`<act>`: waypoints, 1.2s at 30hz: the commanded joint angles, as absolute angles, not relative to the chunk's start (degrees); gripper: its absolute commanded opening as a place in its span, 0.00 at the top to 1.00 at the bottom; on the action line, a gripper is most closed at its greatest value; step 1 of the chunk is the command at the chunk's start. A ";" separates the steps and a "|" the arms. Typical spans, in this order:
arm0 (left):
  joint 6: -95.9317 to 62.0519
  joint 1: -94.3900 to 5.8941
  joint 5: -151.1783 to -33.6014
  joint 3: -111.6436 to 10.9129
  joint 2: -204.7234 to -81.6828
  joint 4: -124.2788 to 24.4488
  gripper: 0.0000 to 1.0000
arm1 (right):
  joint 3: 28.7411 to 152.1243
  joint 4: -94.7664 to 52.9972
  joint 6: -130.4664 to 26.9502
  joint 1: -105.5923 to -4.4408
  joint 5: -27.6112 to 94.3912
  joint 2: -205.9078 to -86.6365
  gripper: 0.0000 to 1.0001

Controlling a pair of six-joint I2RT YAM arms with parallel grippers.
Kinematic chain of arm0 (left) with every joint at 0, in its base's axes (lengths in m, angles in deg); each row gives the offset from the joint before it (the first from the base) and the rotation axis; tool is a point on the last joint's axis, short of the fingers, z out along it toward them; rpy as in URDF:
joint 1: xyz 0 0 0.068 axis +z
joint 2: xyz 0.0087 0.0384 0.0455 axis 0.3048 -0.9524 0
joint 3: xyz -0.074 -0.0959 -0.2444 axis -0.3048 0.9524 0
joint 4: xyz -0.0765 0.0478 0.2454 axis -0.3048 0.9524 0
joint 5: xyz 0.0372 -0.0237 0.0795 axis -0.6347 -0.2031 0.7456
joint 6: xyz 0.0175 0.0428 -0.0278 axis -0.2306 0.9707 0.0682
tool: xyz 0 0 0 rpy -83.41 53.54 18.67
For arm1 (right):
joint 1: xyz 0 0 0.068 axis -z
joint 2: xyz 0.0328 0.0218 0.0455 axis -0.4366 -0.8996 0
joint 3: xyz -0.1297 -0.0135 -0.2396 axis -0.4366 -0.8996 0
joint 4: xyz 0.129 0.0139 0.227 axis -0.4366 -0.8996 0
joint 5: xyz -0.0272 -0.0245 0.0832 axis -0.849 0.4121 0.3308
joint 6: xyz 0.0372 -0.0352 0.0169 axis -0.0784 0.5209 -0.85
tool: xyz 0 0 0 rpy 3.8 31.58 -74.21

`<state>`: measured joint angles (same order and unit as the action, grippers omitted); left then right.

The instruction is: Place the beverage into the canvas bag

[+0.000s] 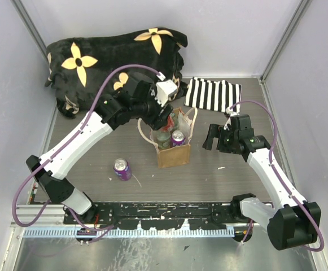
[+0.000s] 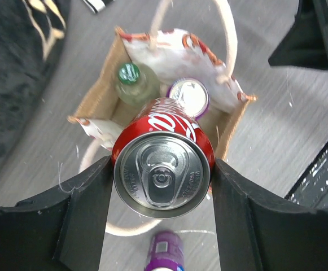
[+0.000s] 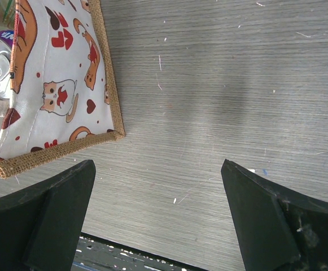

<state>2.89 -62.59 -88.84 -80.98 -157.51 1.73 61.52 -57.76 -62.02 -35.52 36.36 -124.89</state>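
A red cola can (image 2: 162, 169), the beverage, is clamped between my left gripper's (image 2: 162, 170) fingers, top facing the camera. It hangs right above the open mouth of the tan canvas bag (image 2: 96, 93). Inside the bag stand a green-capped bottle (image 2: 128, 73) and a purple can (image 2: 189, 96). From above, my left gripper (image 1: 162, 121) hovers over the bag (image 1: 174, 157) at mid-table. To the bag's right my right gripper (image 1: 211, 137) is wide open and holds nothing; its wrist view shows the gripper (image 3: 158, 214) over bare table beside the bag's cat-printed side (image 3: 62, 84).
A second purple can (image 1: 122, 169) stands on the table left of the bag, also seen below the held can (image 2: 165, 254). A black-and-white striped cloth (image 1: 213, 94) lies at the back right. A black blanket with yellow flowers (image 1: 116, 59) fills the back left. Walls enclose the table.
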 commanded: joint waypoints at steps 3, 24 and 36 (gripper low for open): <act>2.73 -64.61 -89.80 -77.80 -155.30 -1.12 1.00 | 61.55 -56.68 -61.74 -35.27 35.95 -124.12 0.00; 3.54 -65.71 -86.88 -67.64 -159.35 -7.64 1.00 | 59.93 -56.50 -60.98 -34.59 35.84 -123.80 0.00; 1.87 -65.85 -86.76 -59.71 -159.63 -10.67 1.00 | 59.21 -56.50 -61.02 -34.41 35.61 -123.41 0.00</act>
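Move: Below the left hand, which already holds the red can, the free near-left corner of the canvas bag lies about 24 cm down, 3 cm back and 1 cm right. From the hand, the bagged purple can stands some 2 cm ahead and 7 cm right, the near bottle about 4 cm ahead, straight in line. The loose purple can is 11 cm back and 18 cm left. For the right hand, that corner is about 19 cm left, level ahead, 7 cm lower. Lowering the still-gripped red can towards the bag's free near-left corner, the left hand sinks about 14 cm, easing back some 3 cm early on, slowing briefly midway and then going almost straight down. The wrist tips the fingers roughly 15 degrees steeper; they keep their hold, bringing the can down on the near side of the bottle and purple can. ##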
